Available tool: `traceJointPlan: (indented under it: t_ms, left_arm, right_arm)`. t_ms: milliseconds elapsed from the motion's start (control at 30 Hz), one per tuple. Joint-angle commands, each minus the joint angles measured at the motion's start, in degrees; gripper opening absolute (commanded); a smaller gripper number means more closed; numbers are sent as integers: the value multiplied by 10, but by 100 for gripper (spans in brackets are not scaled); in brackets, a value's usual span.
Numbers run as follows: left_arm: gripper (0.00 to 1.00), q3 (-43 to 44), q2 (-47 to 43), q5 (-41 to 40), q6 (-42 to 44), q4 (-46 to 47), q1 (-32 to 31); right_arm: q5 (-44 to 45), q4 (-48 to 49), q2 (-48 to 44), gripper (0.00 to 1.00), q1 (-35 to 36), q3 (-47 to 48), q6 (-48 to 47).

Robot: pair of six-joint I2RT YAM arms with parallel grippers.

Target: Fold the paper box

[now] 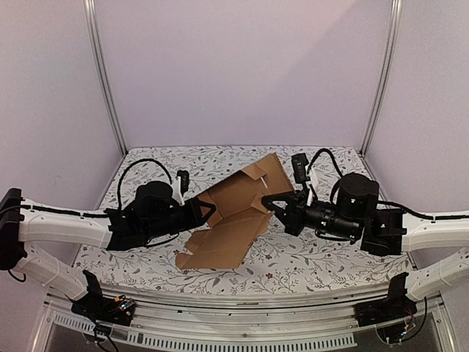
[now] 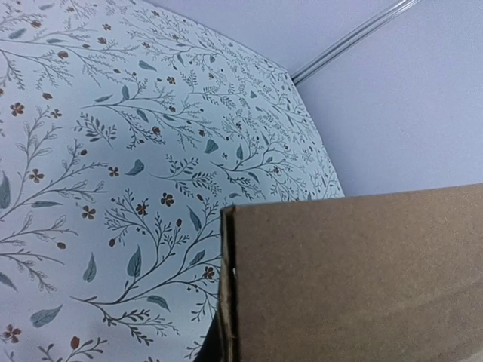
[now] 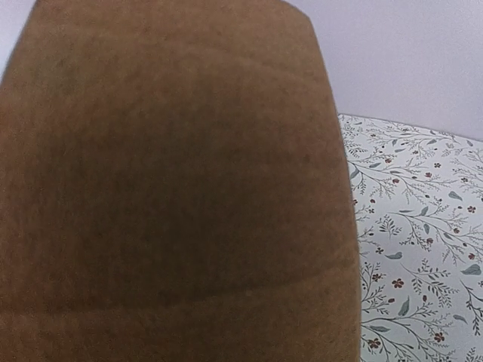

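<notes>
The paper box is a brown cardboard piece, partly folded, with one panel raised toward the back and a flat panel extending toward the front. My left gripper is shut on its left edge. My right gripper is shut on a flap at its right side. In the left wrist view a doubled cardboard edge of the paper box fills the lower right and hides my fingers. The right wrist view is almost wholly covered by a close brown panel of the paper box, and no fingers show.
The box is held above a floral-patterned table cover. Pale walls enclose the table, with metal frame posts at the back left and back right. A black cable loops over the left arm.
</notes>
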Motion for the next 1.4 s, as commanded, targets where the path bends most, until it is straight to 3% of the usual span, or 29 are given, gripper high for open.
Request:
traceJointPlan:
  t_ms: [0,200,500,900,1000,1200,1367]
  left_arm:
    - [0,15,-16,16,36,-11,13]
    - [0,22,-19,39,37,-14,28]
    - [0,24,-22,43,49,-27,42]
    - [0,5,-23,10,125,-19,52]
    - [0,-1,-26,5,153,-7,53]
    - [0,-7,-30,10,215,6,55]
    - [0,-5,-38,8,251,-5,55]
  right_arm:
    - [37,-105,4,0,11,8,-25]
    - [76,-164,-9,0,22,6,-39]
    - [87,-169,-23,0,25,5,-43]
    - [90,-252,-120,5,25,-5,-67]
    - [93,-285,-143,9,25,2,-74]
    - [61,-342,-165,30,25,29,-99]
    - [29,-366,-162,40,25,54,-115]
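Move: At the right hand's shut fingertips lies the near flap of the paper box's right end, about 1 cm to the left and 1 cm below. The right end panel's middle is some 6 cm ahead and 3 cm to that hand's right; the hanging lid panel is about 9 cm back, 10 cm left and 7 cm lower. From the left hand, already gripping the box's left end, that near flap lies roughly 2 cm ahead and 12 cm right, a little higher. Pressing down on the near flap with shut fingertips, the right hand sinks about 5 cm, tipping its fingers some 15 degrees downward, then comes clear to the right by about 7 cm, rising partway and opening moderately as it drifts back. The left hand keeps its grip, dips a centimetre and recovers, shifting slightly left and forward while rolling about 20 degrees clockwise about its fingers, seen from behind the hand. ##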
